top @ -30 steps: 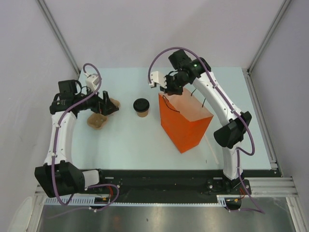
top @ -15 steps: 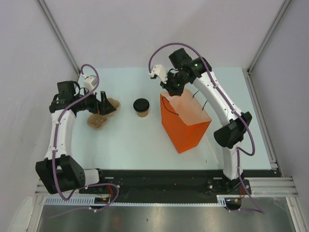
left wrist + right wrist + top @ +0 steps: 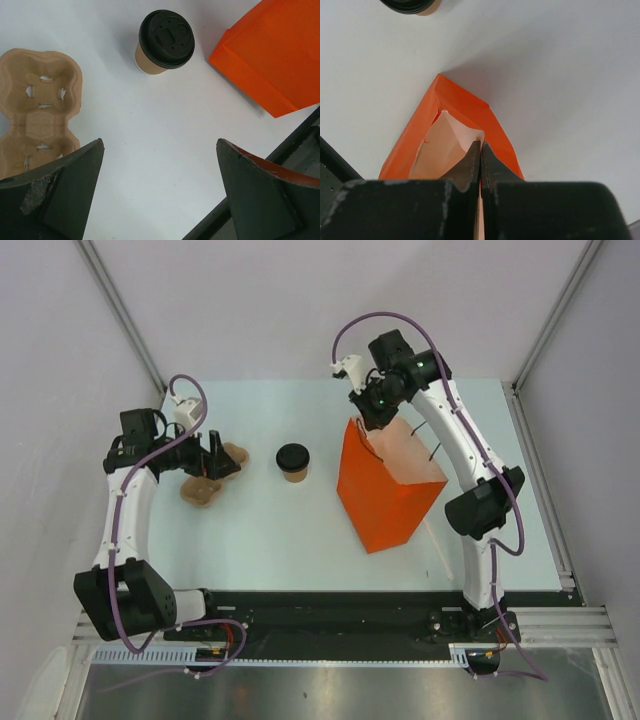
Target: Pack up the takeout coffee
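Note:
The takeout coffee [image 3: 293, 461], a tan paper cup with a black lid, stands upright on the table between the two arms; it also appears in the left wrist view [image 3: 165, 42]. My left gripper [image 3: 213, 458] hovers to the cup's left, open, with only bare table between its fingers [image 3: 160, 142]. An orange paper bag [image 3: 392, 495] stands to the cup's right, mouth upward. My right gripper [image 3: 373, 418] is shut on the bag's top rim; the right wrist view shows its closed fingertips [image 3: 480, 144] pinching the paper wall, pale inside [image 3: 442, 150].
A tan moulded cup carrier [image 3: 210, 480] lies on the table under the left gripper and shows at the left of the left wrist view [image 3: 37, 107]. Black cord handles hang on the bag's far side [image 3: 425, 452]. A black rail runs along the near table edge [image 3: 330, 605].
My right gripper has moved right and toward the back while holding the bag's rim, and the bag's top has followed it, standing more upright. The left arm and the cup have stayed put.

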Robot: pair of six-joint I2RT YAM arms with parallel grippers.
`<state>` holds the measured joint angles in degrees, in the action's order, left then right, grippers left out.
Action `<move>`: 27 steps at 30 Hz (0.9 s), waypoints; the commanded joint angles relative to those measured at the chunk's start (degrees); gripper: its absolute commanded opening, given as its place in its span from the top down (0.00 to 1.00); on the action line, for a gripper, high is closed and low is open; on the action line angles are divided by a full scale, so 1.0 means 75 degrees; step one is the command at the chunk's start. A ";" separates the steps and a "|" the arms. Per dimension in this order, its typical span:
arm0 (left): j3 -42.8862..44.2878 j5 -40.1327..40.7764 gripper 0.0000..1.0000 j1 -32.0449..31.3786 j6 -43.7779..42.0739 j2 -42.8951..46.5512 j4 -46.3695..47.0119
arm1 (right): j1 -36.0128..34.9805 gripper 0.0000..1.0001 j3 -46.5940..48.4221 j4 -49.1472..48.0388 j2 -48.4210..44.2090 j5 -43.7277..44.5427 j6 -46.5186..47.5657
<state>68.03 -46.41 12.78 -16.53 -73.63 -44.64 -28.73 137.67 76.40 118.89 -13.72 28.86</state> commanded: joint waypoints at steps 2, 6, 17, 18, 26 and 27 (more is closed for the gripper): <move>-0.0024 -0.0104 0.00 0.0078 -0.0139 -0.0085 0.0245 | -0.0001 1.00 0.0079 0.1403 -0.0078 0.0304 -0.0777; -0.0035 -0.0069 0.01 0.0078 -0.0069 -0.0109 0.0234 | -0.0130 1.00 0.0019 0.1391 -0.0278 0.0680 -0.0918; -0.0130 -0.0105 0.00 0.0078 0.0060 -0.0027 0.0316 | -0.0329 0.39 0.0276 0.1403 -0.0676 0.0505 -0.0837; -0.0106 -0.0081 0.01 0.0078 0.0049 -0.0015 0.0269 | -0.0341 0.38 0.0417 0.1403 -0.0711 0.0470 -0.0837; 0.0023 -0.0023 0.01 0.0078 0.0025 0.0067 0.0163 | -0.0294 0.25 0.0746 0.1391 -0.1309 0.0130 -0.0509; 0.0058 0.0012 0.01 0.0078 0.0060 0.0032 0.0140 | -0.0248 0.23 0.0793 0.1333 -0.1414 0.0129 -0.0497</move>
<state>66.70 -46.22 12.84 -16.03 -74.37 -43.75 -30.96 139.41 77.32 113.82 -11.33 23.59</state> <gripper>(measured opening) 0.994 0.726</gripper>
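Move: The orange bag is still pinched at its far-left rim by the right fingers; its middle is some 7 cm back, 7 cm to the right and about 11 cm below that hand. The lidded cup stands roughly 16 cm to the hand's left, level with it and some 17 cm lower. The straw lies about 17 cm back and 16 cm right, 21 cm down. From the left hand the bag is about 36 cm right, level, 9 cm below. The bag's far-left rim is let go by the right hand: still shut, the hand nudges barely forward and right, then eases back and left with it by about 1.5 cm while the fingers open to roughly two thirds or more. It then rises some 4.5 cm off the rim, drawing a little farther back over the bag's mouth. ##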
